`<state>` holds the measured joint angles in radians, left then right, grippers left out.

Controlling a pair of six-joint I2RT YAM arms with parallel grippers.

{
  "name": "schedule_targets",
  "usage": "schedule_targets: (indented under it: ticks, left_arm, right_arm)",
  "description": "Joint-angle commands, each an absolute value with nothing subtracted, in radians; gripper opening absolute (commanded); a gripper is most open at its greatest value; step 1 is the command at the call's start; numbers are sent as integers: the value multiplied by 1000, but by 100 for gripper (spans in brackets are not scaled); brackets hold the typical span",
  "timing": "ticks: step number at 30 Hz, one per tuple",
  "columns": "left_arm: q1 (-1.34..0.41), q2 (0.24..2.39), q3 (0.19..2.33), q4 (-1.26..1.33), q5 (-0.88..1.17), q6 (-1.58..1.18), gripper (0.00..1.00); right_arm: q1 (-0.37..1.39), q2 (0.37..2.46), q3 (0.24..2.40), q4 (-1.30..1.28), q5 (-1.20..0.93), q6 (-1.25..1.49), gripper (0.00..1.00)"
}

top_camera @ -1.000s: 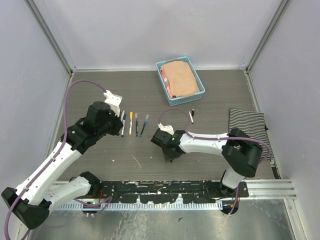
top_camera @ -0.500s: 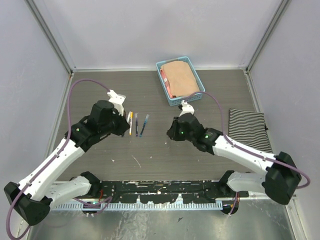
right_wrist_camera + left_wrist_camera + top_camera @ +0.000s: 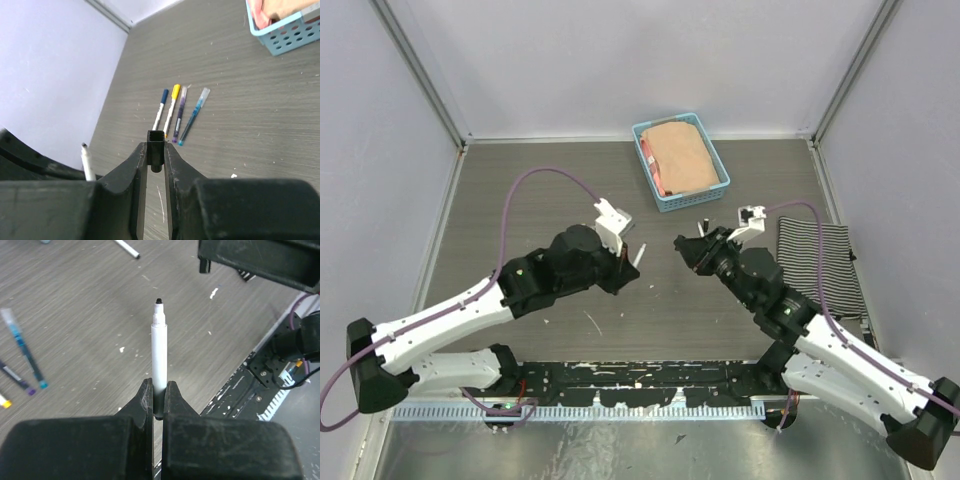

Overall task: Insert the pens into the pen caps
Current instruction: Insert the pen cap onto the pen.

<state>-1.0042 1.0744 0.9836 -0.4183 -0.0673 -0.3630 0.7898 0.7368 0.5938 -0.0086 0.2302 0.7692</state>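
My left gripper (image 3: pixel 630 264) is shut on the lower end of a white pen (image 3: pixel 159 355), whose bare black tip (image 3: pixel 158 301) points away from the wrist. My right gripper (image 3: pixel 686 244) is shut on a small black pen cap (image 3: pixel 155 142), its square open mouth facing outward. The two grippers face each other above the table's middle, a short gap apart. In the right wrist view the held white pen (image 3: pixel 88 164) shows at lower left. Several more pens (image 3: pixel 178 113) lie side by side on the table; in the top view the left arm hides them.
A blue basket (image 3: pixel 666 195) holding a tan cloth stands at the back centre. A striped cloth (image 3: pixel 820 256) lies at the right. Another white pen (image 3: pixel 126 247) lies on the table beyond the left gripper. The right arm (image 3: pixel 260 260) fills the left wrist view's top right.
The left gripper left the row of pens and swung right toward the centre with the white pen. The right gripper rose from the table and moved back-right, turning its cap toward the left gripper.
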Motion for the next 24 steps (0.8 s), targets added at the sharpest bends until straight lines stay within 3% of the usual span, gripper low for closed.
schedule_targets:
  ticks: [1, 8, 24]
  left_arm:
    - [-1077, 1103, 1000, -287, -112, -378, 0]
    - [-1117, 1111, 993, -219, -98, -373, 0]
    - [-1118, 1072, 962, -179, -74, -382, 0]
  right_arm:
    - [788, 641, 570, 76, 318, 796, 0]
    - [787, 568, 570, 172, 312, 814, 0]
    - [824, 694, 603, 380, 181, 821, 0]
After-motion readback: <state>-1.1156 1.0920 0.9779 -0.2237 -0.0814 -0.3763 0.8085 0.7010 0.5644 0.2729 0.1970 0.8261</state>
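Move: From the left hand, the black cap in the right fingers is about 11 cm to the right, 5 cm ahead and 3 cm higher; the nearest lying blue pen is roughly 15 cm ahead, 7 cm left and 22 cm below. The bare pen tip stands about 8 cm to the right hand's left, 3 cm nearer the base and 2 cm higher. A loose white pen lies some 13 cm ahead of the right hand, 7 cm right and 24 cm below. Bringing the pen under the cap, the left hand slides about 4 cm right, easing back a little, then rises some 3 cm with its grip kept. The right hand, still pinching the cap, climbs about 7 cm, swinging slightly right and then back left towards the pen tip, its left side rolling up some 15 degrees and its fingers tipping upward. ##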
